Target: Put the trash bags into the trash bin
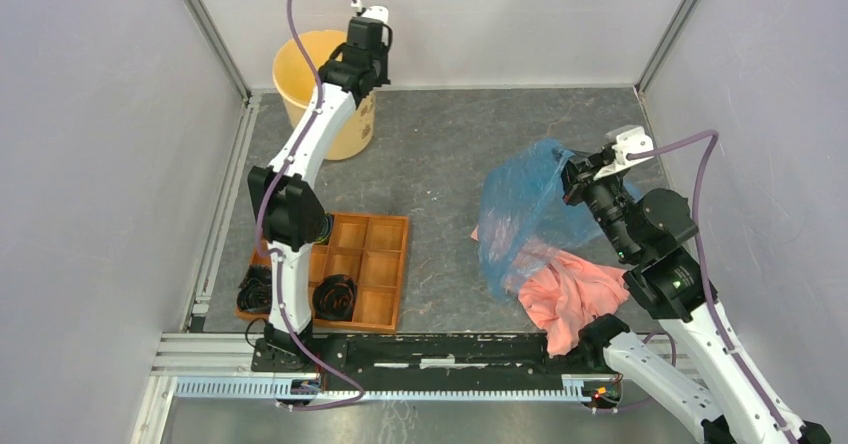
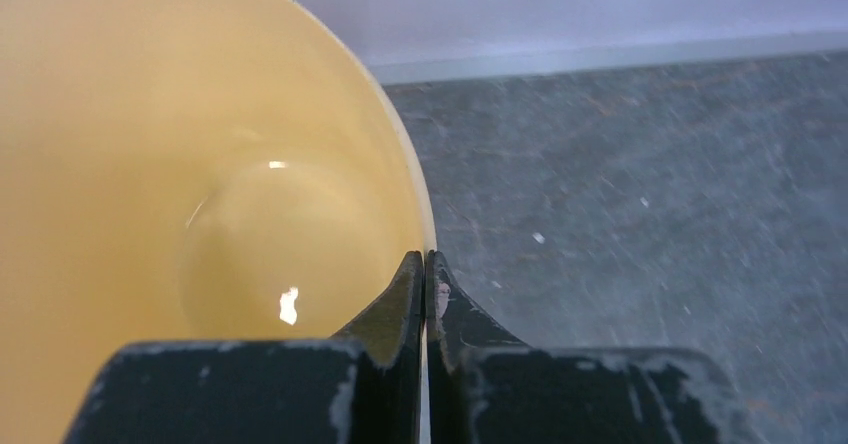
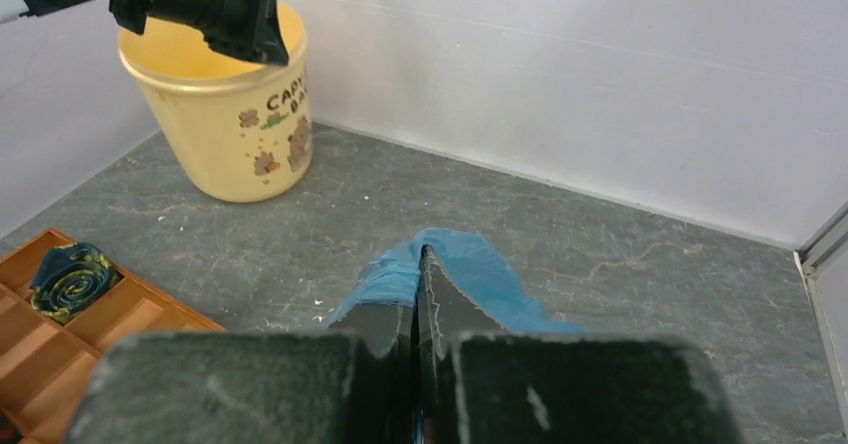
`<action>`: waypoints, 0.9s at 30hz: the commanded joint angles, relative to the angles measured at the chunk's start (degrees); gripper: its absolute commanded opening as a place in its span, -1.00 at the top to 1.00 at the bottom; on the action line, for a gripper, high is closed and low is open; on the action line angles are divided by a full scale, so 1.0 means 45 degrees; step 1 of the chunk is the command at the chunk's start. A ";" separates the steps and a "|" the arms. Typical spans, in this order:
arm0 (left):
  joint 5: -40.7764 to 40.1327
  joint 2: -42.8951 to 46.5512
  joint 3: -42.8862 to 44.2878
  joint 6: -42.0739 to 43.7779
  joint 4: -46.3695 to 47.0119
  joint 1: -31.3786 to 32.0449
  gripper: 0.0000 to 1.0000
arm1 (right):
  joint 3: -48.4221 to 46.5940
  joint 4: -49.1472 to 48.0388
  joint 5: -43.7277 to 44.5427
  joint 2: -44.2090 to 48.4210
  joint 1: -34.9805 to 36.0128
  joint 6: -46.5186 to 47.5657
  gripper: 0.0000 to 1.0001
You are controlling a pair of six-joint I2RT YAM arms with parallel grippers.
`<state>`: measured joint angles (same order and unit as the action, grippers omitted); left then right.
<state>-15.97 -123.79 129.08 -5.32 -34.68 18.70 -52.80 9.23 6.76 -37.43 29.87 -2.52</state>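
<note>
The tan-yellow trash bin [image 1: 300, 69] stands upright at the back left, with dark print on its side in the right wrist view [image 3: 235, 114]. My left gripper [image 1: 352, 69] is shut on the bin's right rim; the thin rim runs between the closed fingers in the left wrist view [image 2: 426, 256], and the orange-yellow inside [image 2: 200, 164] shows no contents. The light-blue trash bag [image 1: 525, 204] is lifted at the right of the table. My right gripper [image 1: 572, 179] is shut on its upper edge, and the film drapes over the fingertips [image 3: 420, 254].
A salmon-pink cloth [image 1: 575, 289] lies under the bag's lower end. A brown wooden compartment tray [image 1: 375, 264] with dark coiled items [image 1: 333, 296] sits at the front left. Grey walls enclose the table on three sides.
</note>
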 commanded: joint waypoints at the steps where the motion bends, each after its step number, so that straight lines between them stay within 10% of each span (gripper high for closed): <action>1: 0.0710 0.2054 -0.0786 -0.0396 -0.0424 0.1861 0.96 | -0.0909 0.0161 0.0036 0.0256 -0.0001 -0.0090 0.99; 13: -0.0417 0.3888 -0.4394 -0.1718 -0.0438 0.6608 0.96 | -0.2193 0.0898 0.1463 0.0485 -0.0007 0.0926 0.99; 27: 0.0393 0.5988 -0.5394 -0.2566 -0.0892 0.7233 0.96 | -0.3472 0.1095 0.1779 -0.0017 0.0010 0.1246 0.99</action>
<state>-14.61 -100.47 103.83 -13.54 -38.65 50.98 -65.49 15.42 14.24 -36.38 29.87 2.07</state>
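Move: The left hand is shut on the trash bin's right rim, the bin's middle about 12 cm to its left, 1 cm ahead and 12 cm below. The blue bag it heads for hangs some 29 cm right, 36 cm back and 6 cm lower; the wooden tray lies about 43 cm back, 11 cm left, 24 cm down. From the right hand, pinching the bag's edge, the bin is roughly 34 cm ahead, 43 cm left and 24 cm lower. Still pinching the bin's right rim, the left hand drags the bin nearly level, back and to the right, towards the hanging blue bag: about 32 cm, fast at first and then easing, while turning some 30 degrees clockwise. The right hand keeps its pinch on the bag and raises it about 8 cm, drawing right and a little back. ##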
